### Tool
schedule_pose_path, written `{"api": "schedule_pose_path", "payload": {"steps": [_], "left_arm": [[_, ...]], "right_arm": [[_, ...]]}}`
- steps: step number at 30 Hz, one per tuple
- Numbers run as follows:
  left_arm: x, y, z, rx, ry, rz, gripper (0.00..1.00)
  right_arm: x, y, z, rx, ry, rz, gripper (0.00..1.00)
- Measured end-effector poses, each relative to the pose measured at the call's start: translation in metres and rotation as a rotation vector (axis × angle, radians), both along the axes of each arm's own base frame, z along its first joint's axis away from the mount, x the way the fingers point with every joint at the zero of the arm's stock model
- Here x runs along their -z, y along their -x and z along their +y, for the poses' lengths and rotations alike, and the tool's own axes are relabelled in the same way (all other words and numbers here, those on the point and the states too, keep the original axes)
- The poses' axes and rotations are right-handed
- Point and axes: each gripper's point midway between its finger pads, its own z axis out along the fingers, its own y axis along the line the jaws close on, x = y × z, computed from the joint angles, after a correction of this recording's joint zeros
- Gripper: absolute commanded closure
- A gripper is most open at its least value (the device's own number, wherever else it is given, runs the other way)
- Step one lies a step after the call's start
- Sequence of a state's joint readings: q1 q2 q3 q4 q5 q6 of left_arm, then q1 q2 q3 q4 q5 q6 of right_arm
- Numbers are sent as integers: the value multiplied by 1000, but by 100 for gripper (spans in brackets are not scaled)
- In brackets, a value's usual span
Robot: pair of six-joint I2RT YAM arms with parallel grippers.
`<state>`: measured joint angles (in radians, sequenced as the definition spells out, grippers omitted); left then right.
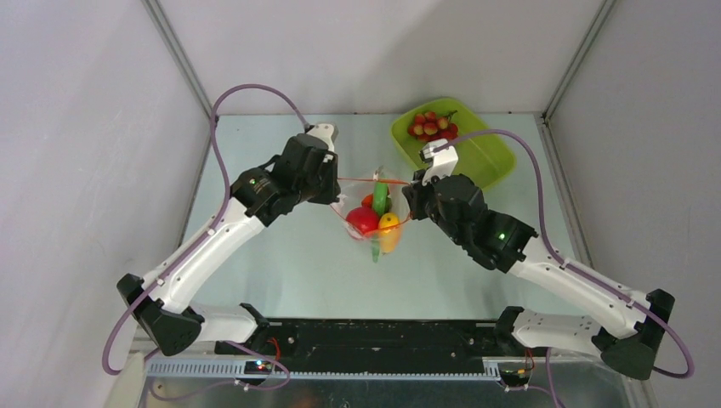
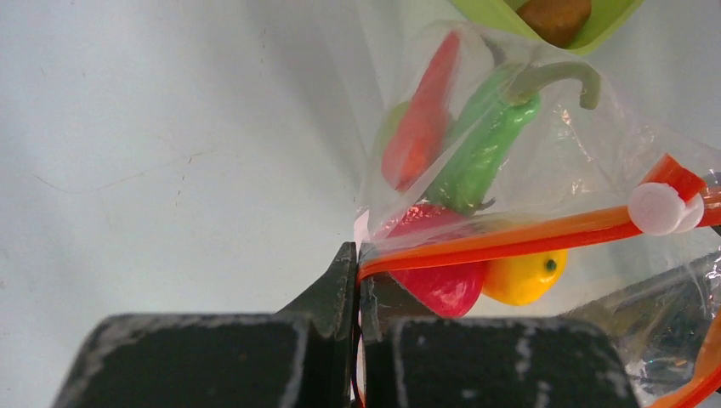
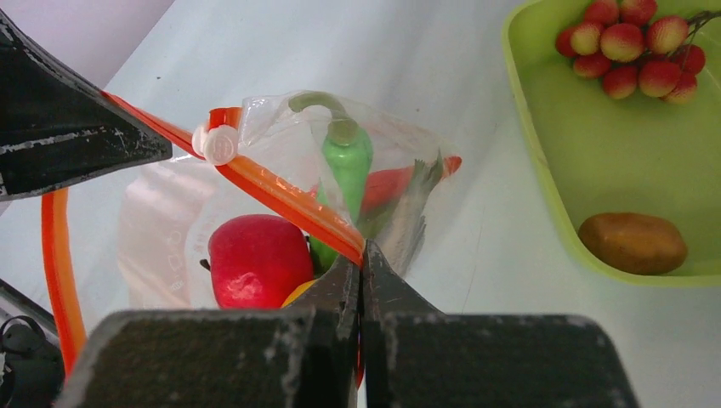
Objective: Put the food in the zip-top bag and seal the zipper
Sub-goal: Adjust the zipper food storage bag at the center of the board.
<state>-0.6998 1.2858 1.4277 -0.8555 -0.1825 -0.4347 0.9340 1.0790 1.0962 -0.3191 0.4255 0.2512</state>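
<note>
The clear zip-top bag (image 1: 357, 234) hangs between both grippers over the table. Inside it are a red apple (image 3: 259, 259), an orange mango (image 2: 523, 276), a carrot (image 2: 421, 119) and a green bean (image 3: 344, 161). My left gripper (image 2: 357, 255) is shut on one end of the orange-red zipper (image 2: 527, 234). My right gripper (image 3: 361, 255) is shut on the other end of the zipper (image 3: 281, 195). The white slider (image 3: 217, 144) sits on the strip well away from the left gripper's fingers. Red grapes (image 3: 633, 42) and a brown kiwi (image 3: 633, 242) lie in the tray.
The lime-green tray (image 1: 489, 161) stands at the back right, just behind the right gripper (image 1: 411, 200). Grey walls close in the table on the left, right and back. The left gripper (image 1: 340, 197) sits near the table's middle.
</note>
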Motion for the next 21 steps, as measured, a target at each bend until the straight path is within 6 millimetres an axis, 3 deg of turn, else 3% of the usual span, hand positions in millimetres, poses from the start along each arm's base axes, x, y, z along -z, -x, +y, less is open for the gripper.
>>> {"api": "schedule_pose_path", "payload": {"steps": [9,11,15,16,17,18,21], "left_arm": [[-2,-1,1,14,3,-2,95],[2,-1,3,15,3,11,95],[11,2,2,29,6,38,95],[13,3,2,31,5,43,95],[15,4,1,34,5,48,95],[16,4,1,36,4,52,95],[22,6,3,35,-5,63,96]], "right_arm": [[3,5,9,-77,-9,22,100],[9,5,21,-115,-19,43,93],[36,1,53,-198,-20,115,68],[43,0,59,-215,-18,136,51],[50,-1,63,-226,-16,153,43],[55,-1,67,-240,-17,172,29],[55,-7,65,-246,-45,189,6]]}}
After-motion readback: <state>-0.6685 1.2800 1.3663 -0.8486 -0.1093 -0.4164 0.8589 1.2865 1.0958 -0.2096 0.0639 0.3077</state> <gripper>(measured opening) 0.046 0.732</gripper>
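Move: I hold the zip-top bag's orange zipper stretched between closed fingers. The middle of its mouth lies about 8 cm left of my right hand and 8 cm right of my left, roughly level with both. From the right hand, the white slider is some 6 cm left and 4 cm farther out, the red fruit about 10 cm left and 14 cm below, and the yellow fruit 4 cm left, slightly back and 15 cm below. I let the stretched mouth go slack with my right hand, swinging it about 7 cm left towards my left hand and some 5 cm down. The right fingers spread well open and release their end of the zipper, while the wrist turns roughly 15 degrees counter-clockwise and tips down a little. My left hand keeps its pinch and sinks about 2 cm. ##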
